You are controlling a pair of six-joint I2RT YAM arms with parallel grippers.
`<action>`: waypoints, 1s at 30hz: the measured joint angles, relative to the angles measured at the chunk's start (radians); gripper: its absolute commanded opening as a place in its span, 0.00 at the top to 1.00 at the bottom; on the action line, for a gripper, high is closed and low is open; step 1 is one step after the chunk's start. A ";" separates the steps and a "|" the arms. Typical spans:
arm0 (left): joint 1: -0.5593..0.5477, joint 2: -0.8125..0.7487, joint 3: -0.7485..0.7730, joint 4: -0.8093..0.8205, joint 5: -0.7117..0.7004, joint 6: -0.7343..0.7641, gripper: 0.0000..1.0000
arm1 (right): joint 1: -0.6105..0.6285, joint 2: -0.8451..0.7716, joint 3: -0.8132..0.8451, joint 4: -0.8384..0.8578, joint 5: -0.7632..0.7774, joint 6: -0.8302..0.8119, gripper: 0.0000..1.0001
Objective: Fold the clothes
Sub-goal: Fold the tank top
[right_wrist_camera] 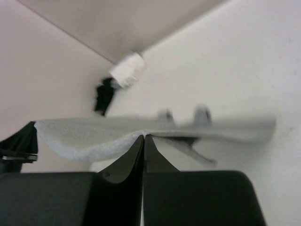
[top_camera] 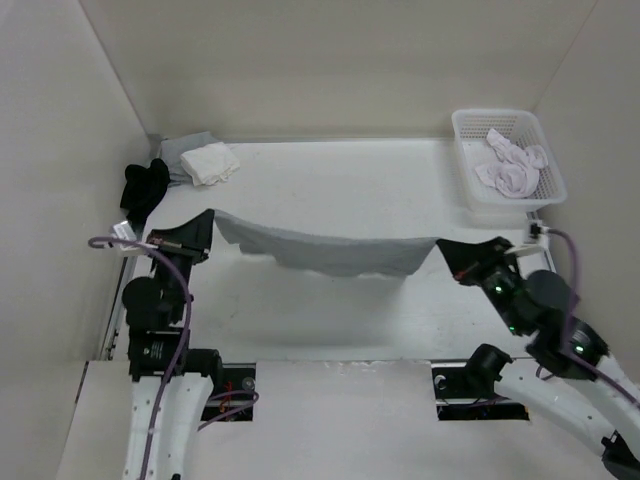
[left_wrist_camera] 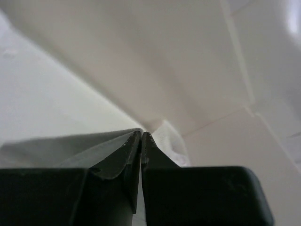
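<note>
The clothes [top_camera: 330,252], one plain grey garment, hang stretched in a band between my two grippers above the white table [top_camera: 330,190]. My left gripper [top_camera: 207,224] is shut on the garment's left end. In the left wrist view the jaws [left_wrist_camera: 141,133] meet with grey fabric [left_wrist_camera: 61,146] pinched at the tips. My right gripper [top_camera: 444,248] is shut on the right end. In the right wrist view its jaws [right_wrist_camera: 144,136] pinch the cloth's edge [right_wrist_camera: 89,134], and the fabric runs away toward the left gripper [right_wrist_camera: 19,141].
A white basket [top_camera: 545,165] at the back right holds a white-and-pink garment [top_camera: 510,165]. At the back left lie a white cloth [top_camera: 210,162] on a folded grey piece [top_camera: 182,148] and a black garment [top_camera: 145,185]. Pale walls close in three sides.
</note>
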 measured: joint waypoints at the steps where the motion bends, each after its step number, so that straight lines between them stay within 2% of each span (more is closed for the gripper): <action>1: -0.013 -0.034 0.054 -0.036 -0.005 0.011 1.00 | 0.033 -0.030 0.060 -0.047 0.030 -0.012 1.00; 6: -0.090 -0.109 0.248 -0.150 -0.037 0.046 1.00 | 0.192 -0.077 0.314 -0.209 0.174 -0.063 0.99; 9: -0.101 -0.103 0.259 -0.206 -0.054 0.056 1.00 | 0.229 -0.047 0.348 -0.238 0.224 -0.105 0.98; 11: -0.100 -0.075 0.244 -0.225 -0.061 0.064 1.00 | 0.203 0.011 0.332 -0.224 0.226 -0.143 0.98; 15: -0.071 0.083 0.146 -0.152 -0.083 0.071 1.00 | -0.035 0.215 0.214 -0.083 0.060 -0.194 0.99; 18: -0.042 0.336 0.082 -0.055 -0.101 0.069 1.00 | -0.276 0.462 0.124 0.077 -0.144 -0.192 0.99; 20: -0.031 0.535 0.080 0.023 -0.109 0.062 1.00 | -0.376 0.647 0.115 0.159 -0.239 -0.182 0.99; 23: -0.022 0.822 0.110 0.113 -0.111 0.048 1.00 | -0.466 0.902 0.161 0.241 -0.341 -0.170 0.99; 26: -0.011 1.046 0.221 0.152 -0.099 0.024 1.00 | -0.520 1.089 0.283 0.270 -0.418 -0.161 0.99; 30: -0.003 1.154 0.364 0.215 -0.071 0.002 0.99 | -0.568 1.149 0.391 0.319 -0.472 -0.155 0.99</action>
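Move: Both hands hold the tank top's hem corners high. The bare table for the corners lies straight ahead of each, about 22 cm from the left hand and 24 cm from the right, roughly 30 cm lower. From the left hand, the white cloth lies some 30 cm ahead and 9 cm left, the black cloth 24 cm ahead and 23 cm left. The basket is about 32 cm ahead of the right hand and 28 cm to its right. Keep both grippers shut on the hem corners, draw them up and back some 10 cm and 5 cm, then swing them together forward and down towards the far table, dropping about 30 cm from the peak. Tip the fingers down with the swing, let the right roll its left side down a little, and rise a few centimetres at the end while still going forward. ##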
